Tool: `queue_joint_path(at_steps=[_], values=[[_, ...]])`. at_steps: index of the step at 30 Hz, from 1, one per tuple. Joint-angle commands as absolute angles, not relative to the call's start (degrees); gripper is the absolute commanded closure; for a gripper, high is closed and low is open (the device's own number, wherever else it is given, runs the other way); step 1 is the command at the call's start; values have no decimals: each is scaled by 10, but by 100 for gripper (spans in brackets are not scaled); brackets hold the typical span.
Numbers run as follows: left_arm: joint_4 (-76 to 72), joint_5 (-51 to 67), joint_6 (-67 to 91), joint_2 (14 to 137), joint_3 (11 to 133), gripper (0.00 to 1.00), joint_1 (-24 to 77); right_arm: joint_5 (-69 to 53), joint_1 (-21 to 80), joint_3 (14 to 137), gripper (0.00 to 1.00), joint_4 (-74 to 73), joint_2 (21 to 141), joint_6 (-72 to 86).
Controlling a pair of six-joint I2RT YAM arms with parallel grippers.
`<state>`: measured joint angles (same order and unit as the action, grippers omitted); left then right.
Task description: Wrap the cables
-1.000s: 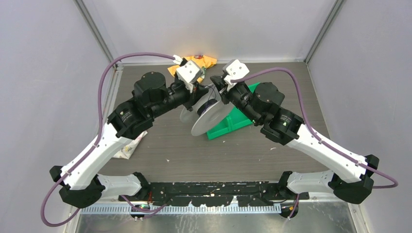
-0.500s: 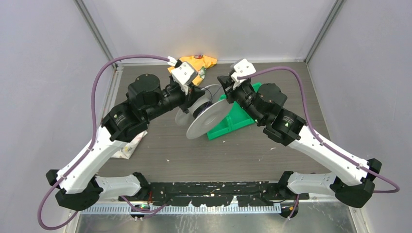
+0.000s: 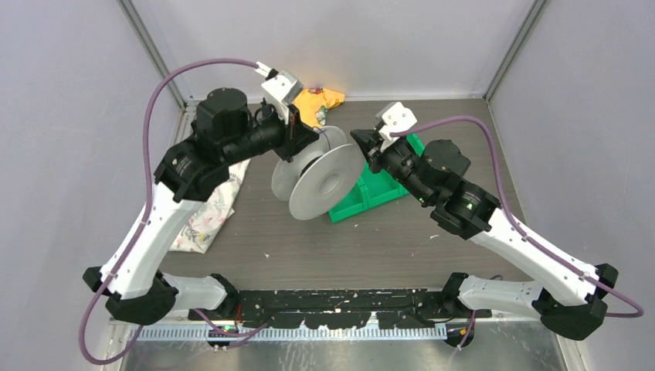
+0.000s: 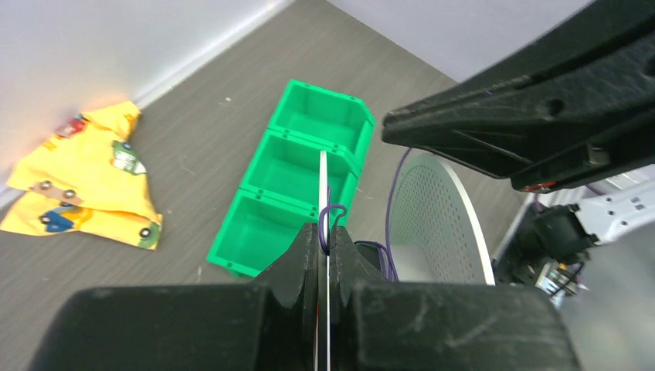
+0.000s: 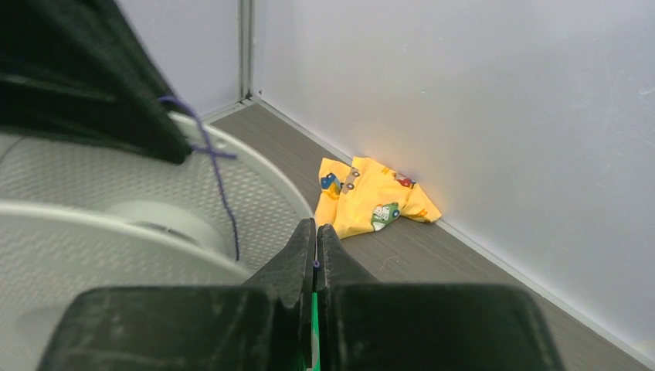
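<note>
A big pale spool (image 3: 323, 183) is held up, tilted, over the table's middle. My left gripper (image 3: 307, 137) is shut on the edge of its far flange; in the left wrist view (image 4: 327, 232) the thin white flange edge and a loop of dark purple cable (image 4: 333, 216) sit between the jaws. The cable (image 5: 222, 188) runs from there down to the spool's core (image 5: 154, 219). My right gripper (image 3: 361, 145) is just right of the spool, shut on the cable's end, a small purple dot between the jaws (image 5: 316, 229).
A green three-compartment bin (image 3: 380, 188) stands under and to the right of the spool, also in the left wrist view (image 4: 297, 179). A yellow printed cloth (image 3: 320, 98) lies at the back wall. A pale patterned cloth (image 3: 207, 212) lies at the left edge.
My left arm has risen and swung back-left, carrying the spool left and turning its flange more face-on. My right gripper has drawn back to the right, away from the spool.
</note>
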<state>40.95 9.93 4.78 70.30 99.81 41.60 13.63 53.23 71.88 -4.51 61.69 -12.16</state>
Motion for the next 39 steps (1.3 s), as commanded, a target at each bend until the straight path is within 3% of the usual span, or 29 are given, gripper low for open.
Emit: queue_joint_path(at_steps=[1,8,16,29,39], values=[[434,250,91,746,1072,100,378,59,525,693,100,-68,572,-122],[440,402,113,796,1084,100,340,-7,516,659,100,-114,527,-82],[413,450,135,784,1018,100,314,-48,515,608,100,-104,528,-40],[267,479,247,678,750,100,197,-209,516,534,100,78,700,110],[190,452,272,738,670,100,164,-235,516,511,100,190,829,146]])
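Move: The spool already hangs from the left fingers, its middle about 3 cm back, 1 cm right and 8 cm below. The bare table spot under its coming path lies roughly 7 cm back, 6 cm left and 41 cm down; the green bin sits about 20 cm ahead, 15 cm right, 42 cm down. From the right hand, holding the cable, the spool's middle is some 4 cm back, 8 cm left and 7 cm below; the bin is 18 cm ahead, 6 cm right, 41 cm down. Still pinching the spool's rim with a loop of cable, the left hand sinks about 20 cm towards the bare table, easing right first and then left, and tips down some 45 degrees. The right hand keeps the cable strand pinched, draws back a little, then drops about 24 cm and swings left towards the left fingers, tipping down and turning counter-clockwise. ##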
